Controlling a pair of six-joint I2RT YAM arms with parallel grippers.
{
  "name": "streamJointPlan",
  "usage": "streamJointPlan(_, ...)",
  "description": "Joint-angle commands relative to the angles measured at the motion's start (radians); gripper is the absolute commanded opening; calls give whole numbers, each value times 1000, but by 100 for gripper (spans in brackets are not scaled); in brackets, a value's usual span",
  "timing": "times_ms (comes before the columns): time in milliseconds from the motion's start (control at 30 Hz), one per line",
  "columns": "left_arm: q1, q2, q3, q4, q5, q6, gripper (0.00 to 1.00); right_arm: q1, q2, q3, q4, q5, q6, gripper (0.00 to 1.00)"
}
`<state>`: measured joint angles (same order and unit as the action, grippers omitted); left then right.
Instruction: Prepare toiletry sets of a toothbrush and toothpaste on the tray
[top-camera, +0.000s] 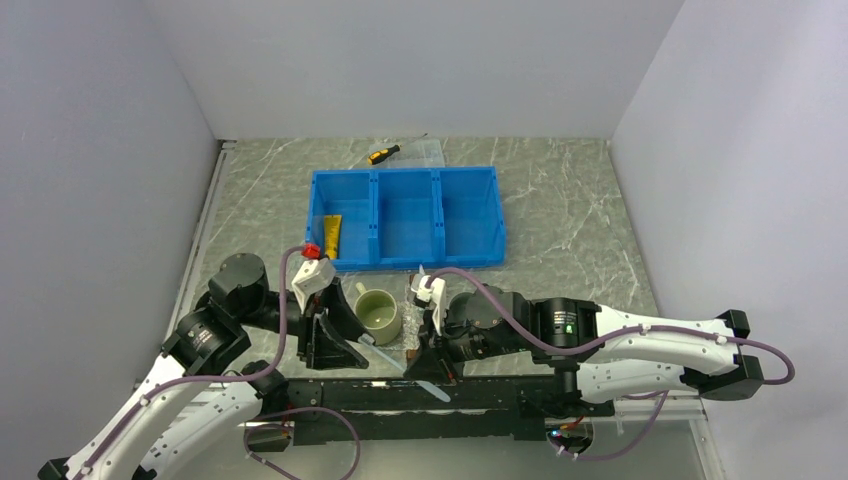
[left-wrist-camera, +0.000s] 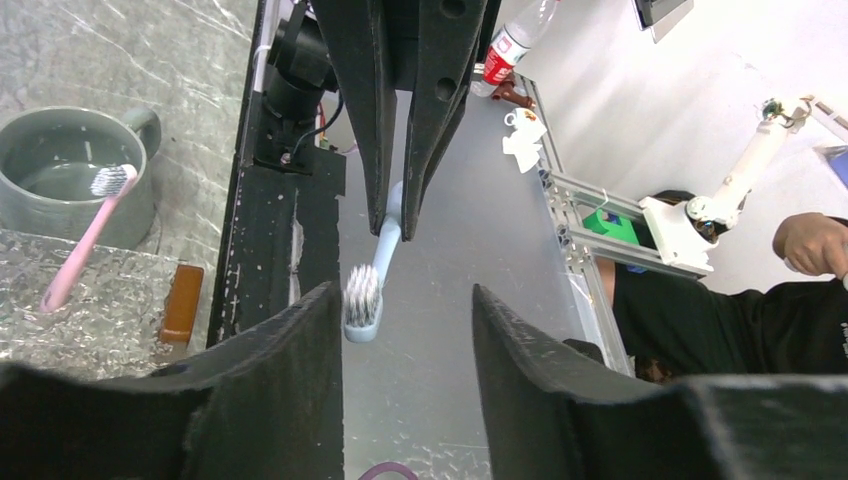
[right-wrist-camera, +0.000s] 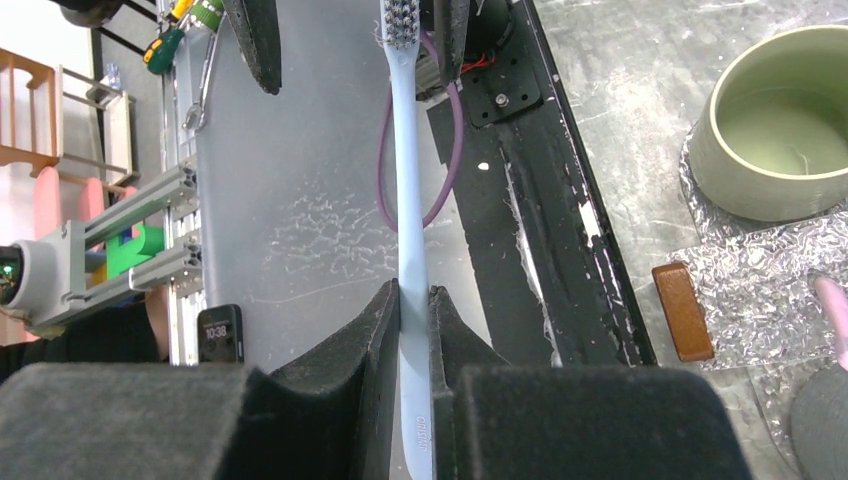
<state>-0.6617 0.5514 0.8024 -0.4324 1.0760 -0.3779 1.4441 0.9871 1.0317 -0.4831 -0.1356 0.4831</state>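
Note:
My right gripper (right-wrist-camera: 414, 300) is shut on the handle of a pale blue toothbrush (right-wrist-camera: 408, 180). The brush points off the near table edge toward the left arm. Its bristled head (left-wrist-camera: 362, 300) sits between the fingers of my open left gripper (left-wrist-camera: 405, 340), close to one finger, with a clear gap to the other. A second, pink toothbrush (left-wrist-camera: 85, 245) leans from the mug (left-wrist-camera: 60, 170) onto the clear tray (left-wrist-camera: 100, 310), which has a brown handle block (left-wrist-camera: 182, 300). A toothpaste tube is in view.
The blue three-compartment bin (top-camera: 405, 215) stands mid-table with a yellow tube (top-camera: 330, 235) in its left compartment. A yellow-and-black screwdriver (top-camera: 383, 153) lies behind it. The green mug (top-camera: 380, 312) stands between the arms. A purple cable (right-wrist-camera: 440, 150) loops under the blue brush.

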Motion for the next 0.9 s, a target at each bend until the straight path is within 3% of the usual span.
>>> streamJointPlan(0,4,-2,35,1,8,34,52,-6,-13,2,60,-20,17,0)
streamJointPlan(533,3,24,51,-18,-14,52,47,-8,9,0,58,-42,9,0)
streamJointPlan(733,3,25,41,-7,-5,47,32,-10,0,-13,62,-38,9,0)
streamJointPlan(867,3,31,39,-18,-6,59,16,-9,-6,-23,63,-35,10,0)
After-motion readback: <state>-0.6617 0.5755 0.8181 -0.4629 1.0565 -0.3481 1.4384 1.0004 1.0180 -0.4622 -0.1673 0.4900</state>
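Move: The blue toothbrush's head stands upper-left of the right hand that holds the handle, some 8 cm to its left, 5 cm above and about level fore and aft. From the left hand, the toothbrush head is already between the open fingers, roughly 1 cm ahead and level sideways and in height. The green mug lies about 15 cm ahead of the left hand, 2 cm to its right and 18 cm below; the tray's near brown handle is some 9 cm ahead, 9 cm right and 20 cm below. The left hand, its fingers pointing to the right across the toothbrush head, eases barely half a centimetre forward so that the head comes midway between them, and closes from a bit over half open to about a quarter, bringing both fingertips in close around the bristle head. The right hand keeps its pinch on the handle and holds the toothbrush out nearly still, only settling about half a centimetre down and slightly back, with no real turn of either wrist. ##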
